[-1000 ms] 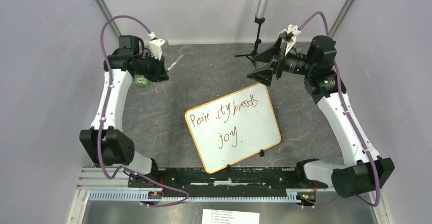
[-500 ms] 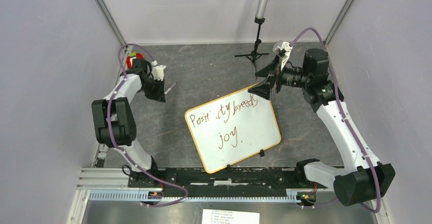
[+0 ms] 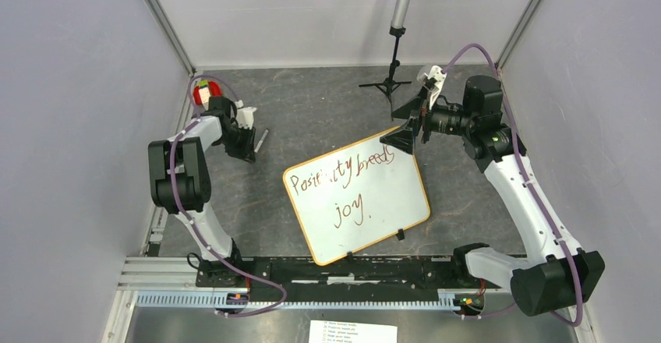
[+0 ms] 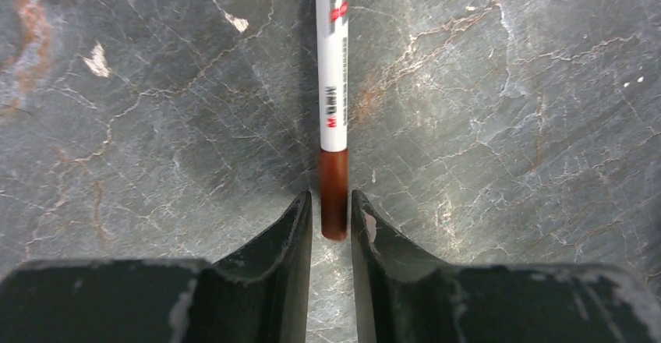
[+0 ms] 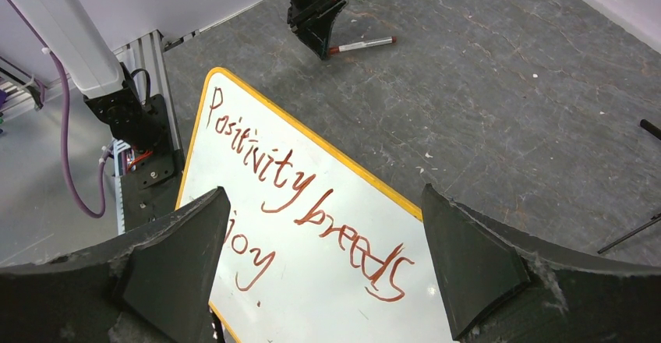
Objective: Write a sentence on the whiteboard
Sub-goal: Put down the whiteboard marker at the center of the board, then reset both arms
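Observation:
The whiteboard [image 3: 366, 210] lies tilted on the dark table, yellow-rimmed, with a black clip on its near edge. The sentence [image 3: 351, 170] "Positivity breeds joy." runs across it in brownish-red, in two lines, and shows again in the right wrist view [image 5: 312, 203]. A white marker [image 4: 333, 86] with a brown cap lies flat on the table at the far left. My left gripper [image 4: 332, 201] is low over it, its jaws slightly open, with thin gaps on both sides of the cap. My right gripper [image 3: 405, 125] hovers wide open and holding nothing over the board's far corner.
A small black tripod [image 3: 388, 86] under a grey pole [image 3: 404, 0] stands at the back. A red and green object [image 3: 204, 92] sits by the left wall behind the left arm. A printed paper sheet [image 3: 353, 331] lies below the base rail [image 3: 335, 269].
My left arm has come down with the marker to the table, and its jaws have loosened off the cap. My right gripper dropped slightly toward the board.

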Controlling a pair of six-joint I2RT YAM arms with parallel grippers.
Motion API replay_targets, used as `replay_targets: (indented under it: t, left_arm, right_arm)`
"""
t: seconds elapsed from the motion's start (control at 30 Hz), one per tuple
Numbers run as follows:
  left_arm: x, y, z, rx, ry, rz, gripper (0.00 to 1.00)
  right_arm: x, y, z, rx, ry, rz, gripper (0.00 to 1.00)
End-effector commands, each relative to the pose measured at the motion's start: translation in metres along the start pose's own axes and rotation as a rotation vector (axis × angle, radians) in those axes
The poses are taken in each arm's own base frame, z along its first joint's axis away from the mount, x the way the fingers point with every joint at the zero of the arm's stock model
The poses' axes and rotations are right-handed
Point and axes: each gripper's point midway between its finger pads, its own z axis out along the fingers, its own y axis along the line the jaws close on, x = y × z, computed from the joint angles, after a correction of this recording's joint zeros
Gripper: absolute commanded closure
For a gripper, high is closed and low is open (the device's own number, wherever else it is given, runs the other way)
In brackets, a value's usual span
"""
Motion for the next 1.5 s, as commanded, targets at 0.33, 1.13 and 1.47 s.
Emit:
replay_targets:
  t: [0.33,1.13,1.47]
  left_arm:
    - [0.003,-0.005,0.01,0.003,0.015,-0.01,0.61]
    - [-0.09,-0.039,-0.176,0.152,-0.33,-0.036,0.0]
    - [-0.051,-0.024,-0.16,0.154,-0.341,-0.16,0.0]
  right_arm:
    - [-0.001,0.001,-0.004,0.012,0.001,-0.039,0.02]
    - [0.013,-0.108,-0.097,0.409,0.216,-0.094,0.02]
    - [0.117,-0.168,-0.149,0.55,0.357,0.073,0.02]
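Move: The marker lies flat on the table with its capped end between the left fingertips, already loosely spread; its middle is about 5 cm ahead, 3 cm to the right and 1 cm below. From that hand the whiteboard's centre lies some 35 cm right and 11 cm back, the green owl toy about 12 cm left and 13 cm ahead. From the right hand the marker lies roughly 40 cm left, 14 cm ahead and 30 cm below. The left hand first stays low over the marker's cap while its fingers spread slowly, then opens them wide as it lifts off, rising to about 19 cm with a short swing forward and back again, sinking slightly at the end as the wrist tilts some 20 degrees. The right hand, empty and still wide open, waits, then swings about 19 cm right, away from above the whiteboard, going somewhat forward and down towards the bare table beside it and turning clockwise. ##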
